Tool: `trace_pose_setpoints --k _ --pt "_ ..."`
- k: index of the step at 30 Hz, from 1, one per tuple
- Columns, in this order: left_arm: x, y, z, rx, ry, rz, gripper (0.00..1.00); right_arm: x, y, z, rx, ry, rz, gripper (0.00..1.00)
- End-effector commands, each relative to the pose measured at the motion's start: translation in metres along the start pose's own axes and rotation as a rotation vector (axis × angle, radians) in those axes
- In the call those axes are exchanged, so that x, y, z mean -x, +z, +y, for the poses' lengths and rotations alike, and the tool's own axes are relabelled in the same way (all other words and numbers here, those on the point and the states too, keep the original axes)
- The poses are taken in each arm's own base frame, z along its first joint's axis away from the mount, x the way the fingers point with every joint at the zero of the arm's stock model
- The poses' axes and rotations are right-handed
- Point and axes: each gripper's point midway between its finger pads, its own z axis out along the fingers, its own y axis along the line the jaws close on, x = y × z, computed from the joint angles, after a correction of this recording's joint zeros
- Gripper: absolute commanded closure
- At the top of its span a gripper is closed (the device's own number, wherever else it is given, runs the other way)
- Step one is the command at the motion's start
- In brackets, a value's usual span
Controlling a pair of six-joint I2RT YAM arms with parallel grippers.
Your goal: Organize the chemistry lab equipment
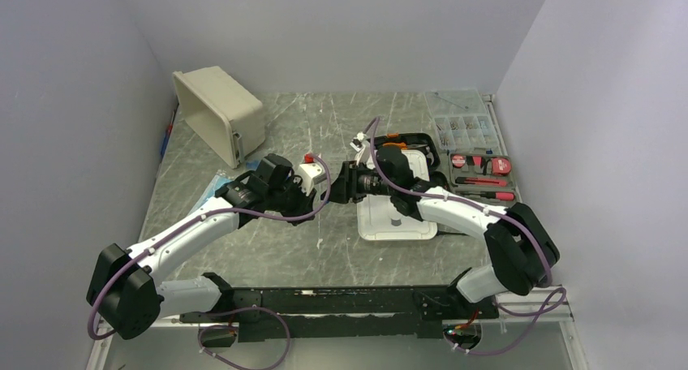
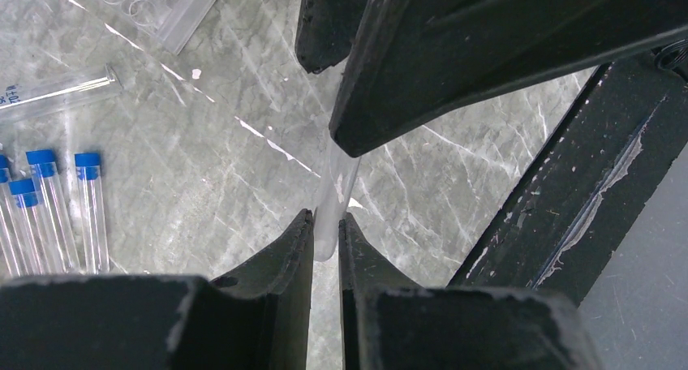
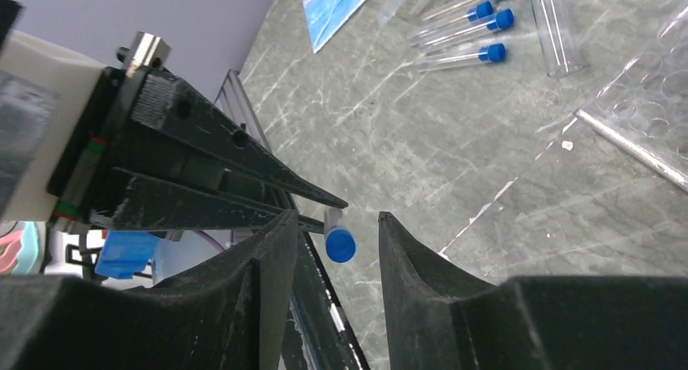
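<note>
A clear tube (image 2: 331, 200) with a blue cap (image 3: 340, 245) hangs above the table. My left gripper (image 2: 327, 217) is shut on its round bottom end. In the top view the two grippers meet tip to tip at mid-table, left gripper (image 1: 323, 195) facing right gripper (image 1: 341, 183). My right gripper (image 3: 337, 217) is open, and the capped end sits between its fingers without touching either. Several loose blue-capped tubes (image 3: 462, 23) lie on the table (image 2: 47, 212). Beside them lie a wider clear tube (image 2: 57, 90) and a clear perforated rack (image 3: 653, 102).
A light-blue packet (image 3: 337, 1) lies beyond the loose tubes. A beige bin (image 1: 219, 110) lies tipped at the back left. At the back right are a black tool case (image 1: 470, 171) and a clear parts box (image 1: 462, 126). A white tray (image 1: 397, 221) sits under the right arm.
</note>
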Motion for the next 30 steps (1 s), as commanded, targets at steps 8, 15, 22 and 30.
trace_pose_setpoints --k 8,15,22,30 --pt "0.012 -0.002 -0.001 0.003 0.022 -0.048 0.94 0.008 0.010 0.010 0.012 -0.069 -0.001 0.63" --pt "0.012 -0.001 -0.001 0.004 0.013 -0.043 0.93 0.003 0.015 0.012 0.000 -0.085 0.029 0.68" --pt "0.012 -0.002 0.002 0.026 0.006 -0.045 0.93 -0.002 0.018 0.009 -0.004 -0.084 0.049 0.73" --pt "0.011 -0.001 0.003 0.028 0.005 -0.042 0.92 -0.001 0.019 0.007 -0.024 -0.091 0.039 0.86"
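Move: The blue cap of the tube already held by the left hand lies about 2 cm left, 1 cm back and 2 cm below the right hand, between its open fingertips. From the left hand it is some 3 cm right, 2 cm ahead and 3 cm up. On the table, from the right hand, loose capped tubes lie about 8 cm ahead and 9 cm left, the clear rack about 12 cm ahead and 2 cm right, both some 15 cm below. Right hand eases about 1.5 cm left and down, slightly back, pinching the blue cap while the left holds still. ##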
